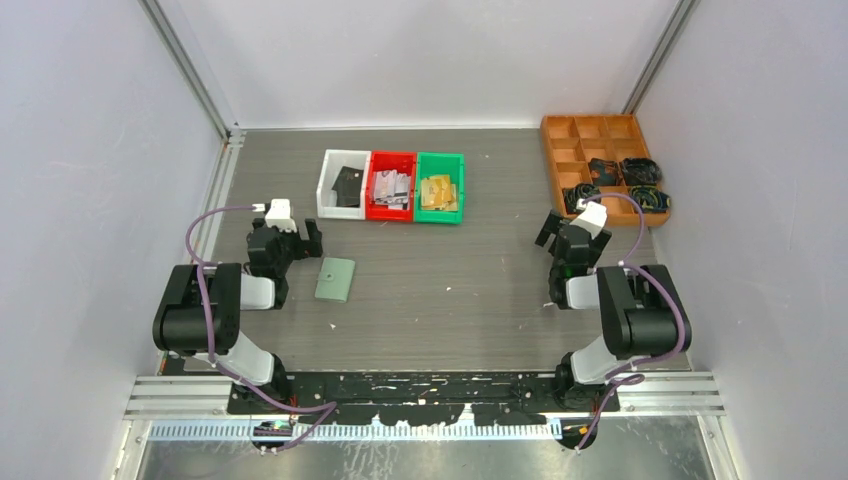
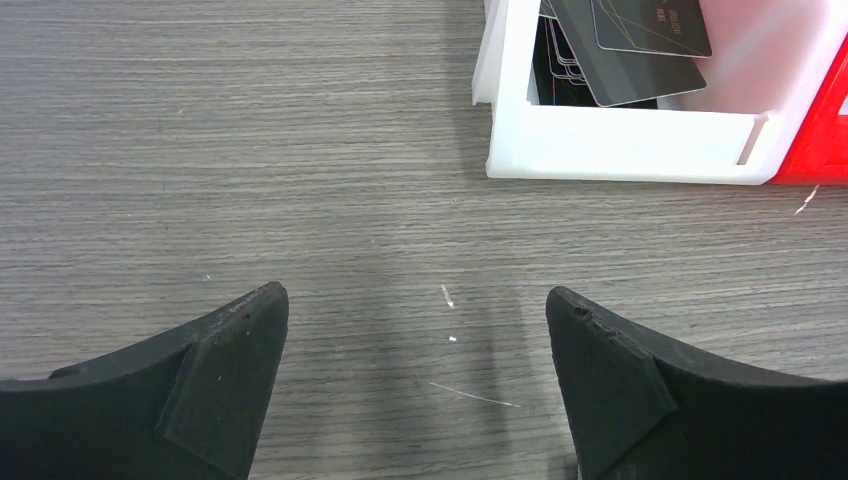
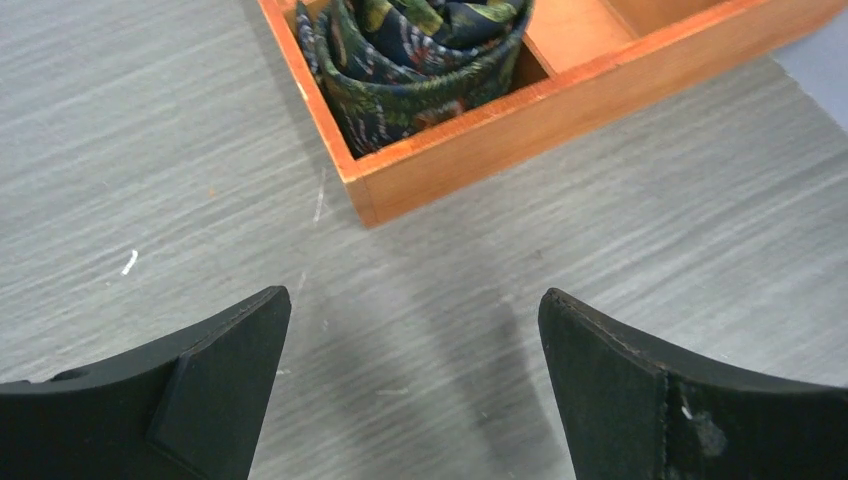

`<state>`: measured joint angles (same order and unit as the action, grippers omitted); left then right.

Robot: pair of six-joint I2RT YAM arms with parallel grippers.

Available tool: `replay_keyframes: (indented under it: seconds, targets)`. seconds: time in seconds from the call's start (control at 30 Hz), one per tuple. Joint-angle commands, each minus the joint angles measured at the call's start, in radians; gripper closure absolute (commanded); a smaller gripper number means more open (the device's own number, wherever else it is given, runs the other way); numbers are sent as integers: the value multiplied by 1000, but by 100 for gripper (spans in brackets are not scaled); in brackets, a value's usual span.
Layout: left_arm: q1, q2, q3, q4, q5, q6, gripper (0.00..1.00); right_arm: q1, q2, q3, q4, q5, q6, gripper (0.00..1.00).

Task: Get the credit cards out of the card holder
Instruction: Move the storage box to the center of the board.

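The pale mint-green card holder [image 1: 335, 279] lies folded shut on the table, just right of my left arm. No credit cards show in it. My left gripper [image 1: 287, 236] hovers behind and left of the holder, apart from it, and the left wrist view shows the left gripper [image 2: 417, 320] open over bare table. My right gripper [image 1: 562, 230] is far to the right, and in its wrist view the right gripper [image 3: 415, 320] is open with nothing between the fingers. Loose black credit cards [image 2: 640, 50] lie in the white bin [image 2: 620, 150].
Three bins stand in a row at the back: white [image 1: 327, 190], red [image 1: 374, 188] holding silver-grey cards, green [image 1: 462, 190] holding gold cards. A wooden compartment tray [image 1: 556, 150] with dark coiled rolls [image 3: 420, 60] sits at back right, close ahead of my right gripper. Walls enclose both sides.
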<state>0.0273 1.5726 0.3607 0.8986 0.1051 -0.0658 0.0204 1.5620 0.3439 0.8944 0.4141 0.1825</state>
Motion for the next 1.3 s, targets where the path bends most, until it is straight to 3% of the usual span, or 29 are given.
replay_keyframes:
  seconds: [0.0,0.27,0.43,0.53,0.63,0.8,0.87,0.97,1.07,1.27]
  targets:
    - [1,-25,8,35,6,26,0,6,-167,84,-223,76,15,0]
    - [24,-147,32,-116,14,14,0,19,-365,313,-599,34,154,1]
    - [50,-258,199,-582,66,132,0,18,-339,489,-768,-104,255,0]
    - [135,-297,345,-812,231,154,0,19,-302,610,-878,-176,323,1]
    - [200,-313,481,-1033,324,141,0,17,-278,725,-1054,-129,538,0]
    - [207,-310,638,-1287,367,172,0,17,-195,809,-1074,-391,496,1]
    - [207,-302,667,-1329,391,175,0,99,-111,924,-1196,-351,443,1]
    - [207,-266,709,-1384,416,182,0,277,39,1113,-1387,-162,306,1]
    - [207,-230,757,-1459,417,192,0,401,122,1213,-1417,-86,274,1]
    - [207,-216,763,-1523,465,263,0,532,295,1397,-1472,-93,262,5]
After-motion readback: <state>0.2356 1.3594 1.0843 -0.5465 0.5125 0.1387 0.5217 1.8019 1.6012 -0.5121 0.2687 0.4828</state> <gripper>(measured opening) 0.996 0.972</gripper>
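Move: The storage box (white, red and green compartments side by side) has its green compartment about 13 cm ahead of the right hand, 28 cm to its left and some 4 cm lower; the red one lies 11 cm farther left. The orange tray stands about 17 cm ahead of the right hand and 9 cm to its right. From the left hand, the white compartment is roughly 13 cm ahead and 12 cm right, the green card holder 8 cm back and 10 cm right. The right hand, empty and open, first climbs nearly 20 cm, then swings fast about 28 cm to the left and some 7 cm forward while sinking again, swinging counter-clockwise and tipping its fingers down, to come above and just short of the storage box's green compartment. The left hand, also open, lifts about 14 cm with a short swing left, then eases back and down a few centimetres and back to the right, tipping its fingers some 25 degrees further down and turning a little clockwise, with nothing touched by either hand. ##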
